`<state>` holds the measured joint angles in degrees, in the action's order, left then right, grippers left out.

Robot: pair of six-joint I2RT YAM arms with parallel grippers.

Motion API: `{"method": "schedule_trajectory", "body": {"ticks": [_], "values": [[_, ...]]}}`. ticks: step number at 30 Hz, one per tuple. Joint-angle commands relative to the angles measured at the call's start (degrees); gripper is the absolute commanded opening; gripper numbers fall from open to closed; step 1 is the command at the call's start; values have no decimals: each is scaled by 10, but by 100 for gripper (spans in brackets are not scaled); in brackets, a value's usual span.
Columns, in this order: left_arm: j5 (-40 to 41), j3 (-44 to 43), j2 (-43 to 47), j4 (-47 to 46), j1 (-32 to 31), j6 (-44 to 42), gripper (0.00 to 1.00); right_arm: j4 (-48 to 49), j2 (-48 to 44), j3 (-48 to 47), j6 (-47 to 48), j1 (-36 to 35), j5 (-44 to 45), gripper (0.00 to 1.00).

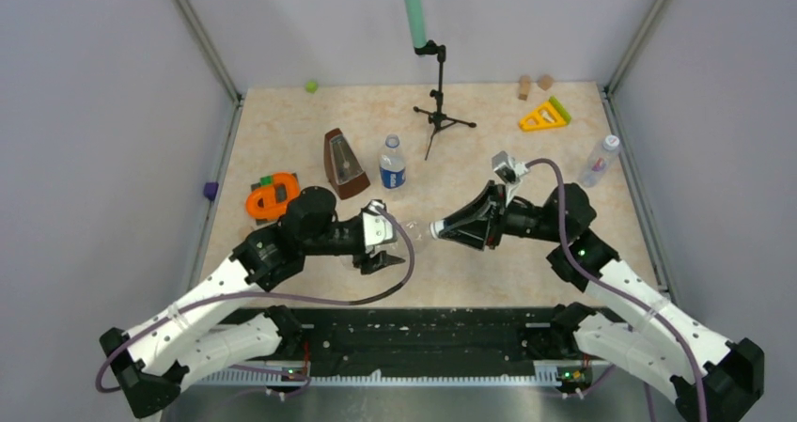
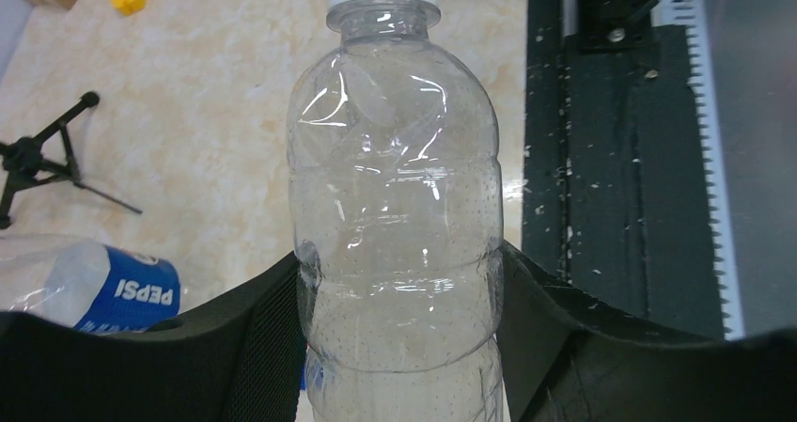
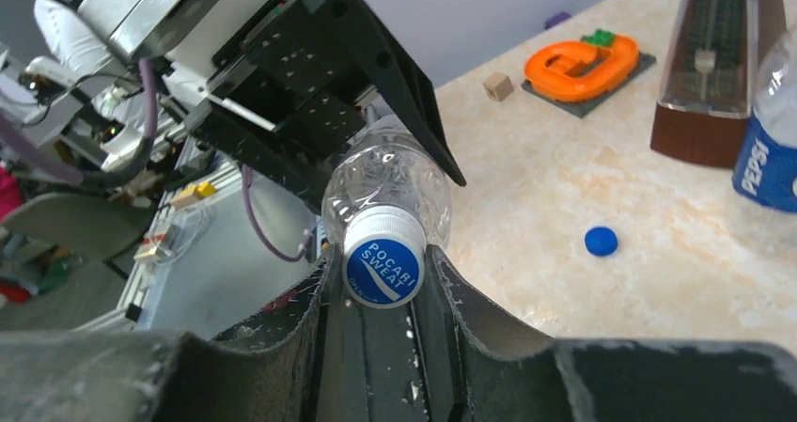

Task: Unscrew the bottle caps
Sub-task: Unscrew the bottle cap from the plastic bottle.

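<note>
My left gripper (image 1: 387, 243) is shut on the body of a plain clear bottle (image 2: 395, 206), which it holds off the table with the neck pointing right. The bottle's white cap (image 3: 383, 257), printed blue on top, sits between the fingers of my right gripper (image 1: 438, 230), which is shut on it. A blue-and-white labelled bottle (image 1: 392, 165) stands upright behind the left gripper. A loose dark blue cap (image 3: 601, 241) lies on the table. A third clear bottle (image 1: 599, 162) with a white cap (image 1: 611, 143) stands at the right edge.
A brown metronome (image 1: 344, 164) and an orange toy (image 1: 273, 196) sit left of the labelled bottle. A small tripod with a green microphone (image 1: 437, 112) stands at the back. A yellow triangle (image 1: 543, 117) and wooden blocks (image 1: 534, 84) lie at the back right.
</note>
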<state>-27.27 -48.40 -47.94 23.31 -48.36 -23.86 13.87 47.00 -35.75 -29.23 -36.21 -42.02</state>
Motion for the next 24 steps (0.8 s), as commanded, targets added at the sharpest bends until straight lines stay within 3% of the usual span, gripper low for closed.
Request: {"method": "schedule_trajectory", "body": {"ticks": [1, 4, 10, 13, 18, 24], "values": [[-173, -73, 3, -58, 4, 13, 0, 4, -8, 6, 60, -3, -71, 3], [-186, -64, 13, -61, 5, 17, 0, 1, -16, 8, 68, -4, -70, 8], [-73, -7, 50, -122, 5, 29, 0, -12, -23, 8, 53, -4, -20, 52], [-21, 10, 61, -126, 5, 15, 0, -17, -34, 13, 41, -4, 15, 67], [6, 9, 54, -105, 5, -3, 0, -16, -46, 15, 24, -3, 44, 71], [110, 18, 35, -105, 4, -13, 0, 0, -51, 11, -8, -3, 45, 70]]}}
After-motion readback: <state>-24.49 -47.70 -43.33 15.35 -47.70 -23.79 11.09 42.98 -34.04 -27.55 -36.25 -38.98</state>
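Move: The white cap is between the right fingers. From the left hand, which grips the bottle body, the cap is about 10 cm to the right, 2 cm ahead and 3 cm lower. From the right hand, the standing Pepsi bottle is some 15 cm ahead, 10 cm left and 12 cm below. The loose blue cap lies level ahead, 11 cm left and 22 cm below; the metronome is 14 cm ahead, 21 cm left and 16 cm below. Both hands shift back 2 cm then return, right opening off the cap, left lifting the bottle about 5 cm. ##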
